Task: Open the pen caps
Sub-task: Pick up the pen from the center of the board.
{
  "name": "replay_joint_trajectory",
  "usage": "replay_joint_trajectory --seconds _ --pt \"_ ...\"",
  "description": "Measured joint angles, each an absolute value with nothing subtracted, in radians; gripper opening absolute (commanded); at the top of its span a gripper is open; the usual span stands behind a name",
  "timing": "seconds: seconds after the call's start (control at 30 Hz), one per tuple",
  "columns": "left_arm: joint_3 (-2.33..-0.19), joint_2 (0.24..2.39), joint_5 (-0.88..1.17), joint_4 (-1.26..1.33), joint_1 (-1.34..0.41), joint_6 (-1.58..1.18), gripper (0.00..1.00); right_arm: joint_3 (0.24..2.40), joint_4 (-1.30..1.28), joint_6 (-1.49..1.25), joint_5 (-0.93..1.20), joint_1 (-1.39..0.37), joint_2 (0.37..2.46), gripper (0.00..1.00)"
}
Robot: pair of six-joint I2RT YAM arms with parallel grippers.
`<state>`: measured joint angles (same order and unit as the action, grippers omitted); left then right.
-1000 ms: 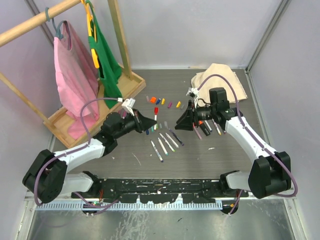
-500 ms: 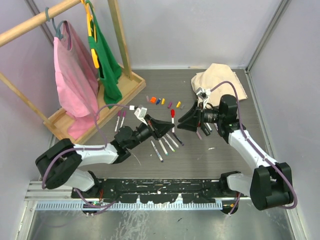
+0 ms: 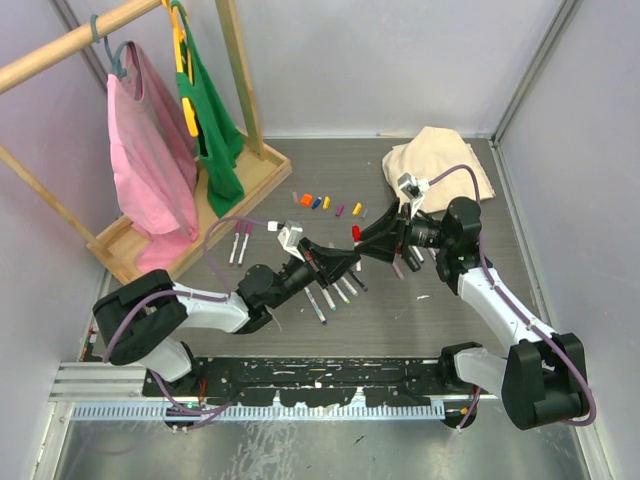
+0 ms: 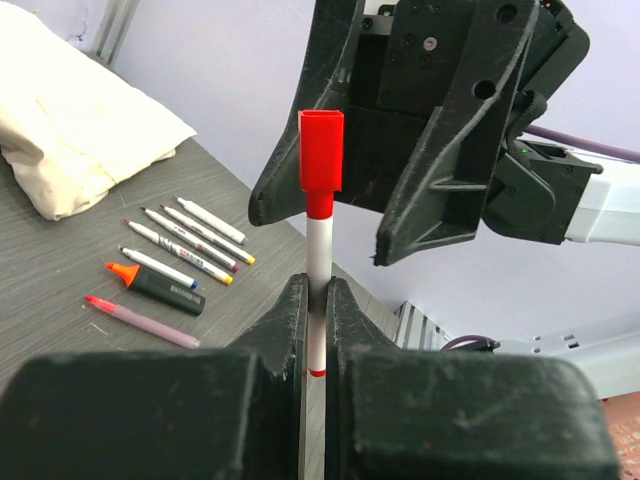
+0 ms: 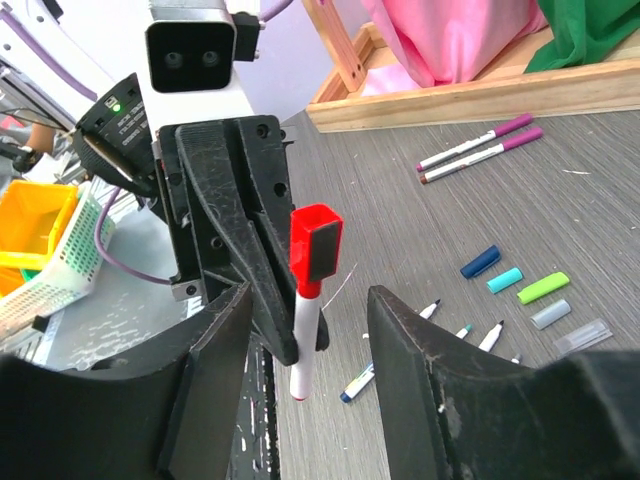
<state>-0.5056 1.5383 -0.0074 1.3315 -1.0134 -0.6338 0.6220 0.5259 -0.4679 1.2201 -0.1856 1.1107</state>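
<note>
A white pen [image 4: 318, 245] with a red cap [image 4: 321, 150] stands upright, and my left gripper [image 4: 317, 285] is shut on its barrel. In the top view the red cap [image 3: 356, 232] sits between the two arms above the table. My right gripper [image 5: 310, 292] faces it, open, one finger on each side of the red cap [image 5: 316, 243] and apart from it. Loose pen caps [image 3: 318, 202] lie in a row behind; more caps [image 5: 505, 280] show in the right wrist view. Uncapped pens [image 3: 338, 290] lie under the grippers.
A wooden rack [image 3: 205, 215] with pink and green garments stands at the back left. A beige cloth [image 3: 440, 165] lies at the back right. Two purple pens [image 3: 238, 242] lie near the rack. A black highlighter [image 4: 155, 283] and several pens [image 4: 190, 230] lie by the cloth.
My left arm has carried the red-capped pen right and forward to the right gripper. The right gripper has swung to face it and now brackets the cap.
</note>
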Motion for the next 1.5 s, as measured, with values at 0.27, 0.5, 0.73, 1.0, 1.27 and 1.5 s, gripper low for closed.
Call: replay_joint_trajectory --seconds 0.27,0.5,0.73,1.0,1.27,1.5 --pt "-0.515 1.539 -0.025 1.346 -1.032 -0.63 0.0 0.622 0.519 -0.478 1.179 -0.186 1.113 0.42" --pt "-0.523 1.554 -0.046 1.346 -1.035 -0.632 0.0 0.618 0.505 -0.48 1.168 -0.186 1.113 0.27" --pt "-0.524 1.567 -0.065 1.338 -1.035 -0.64 0.0 0.618 0.46 -0.442 1.162 -0.196 1.112 0.25" --pt "-0.525 1.567 -0.077 1.321 -1.035 -0.652 0.0 0.619 0.394 -0.38 1.142 -0.214 1.112 0.23" --pt "-0.526 1.566 -0.081 1.298 -1.035 -0.667 0.27 0.633 0.331 -0.336 1.139 -0.22 1.112 0.01" --pt "-0.524 1.517 -0.063 1.28 -1.039 -0.665 0.66 0.663 0.251 -0.274 1.127 -0.221 1.112 0.01"
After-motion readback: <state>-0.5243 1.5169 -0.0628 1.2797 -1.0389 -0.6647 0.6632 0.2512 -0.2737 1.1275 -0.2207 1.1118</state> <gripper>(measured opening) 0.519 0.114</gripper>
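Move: The red-capped marker stands upright in the left hand's shut fingers, right at that hand's point. From the right hand, open around it, the marker lies about 1 cm to the left and 1 cm lower, level with it front to back. The table is some 24 cm below the right hand: the uncapped pens' middle lies 2 cm ahead and 6 cm left, the green cap 13 cm ahead and 11 cm left, the pink pen 9 cm ahead and 11 cm right. The marker changes hands in mid-air: the right hand sinks about 2.5 cm around it, rolling some 5 degrees, and closes until its fingers pinch the white barrel below the red cap. The left hand keeps its grip nearly in place, easing down about 1 cm, then opens about halfway and starts back up by 1.5 cm. ##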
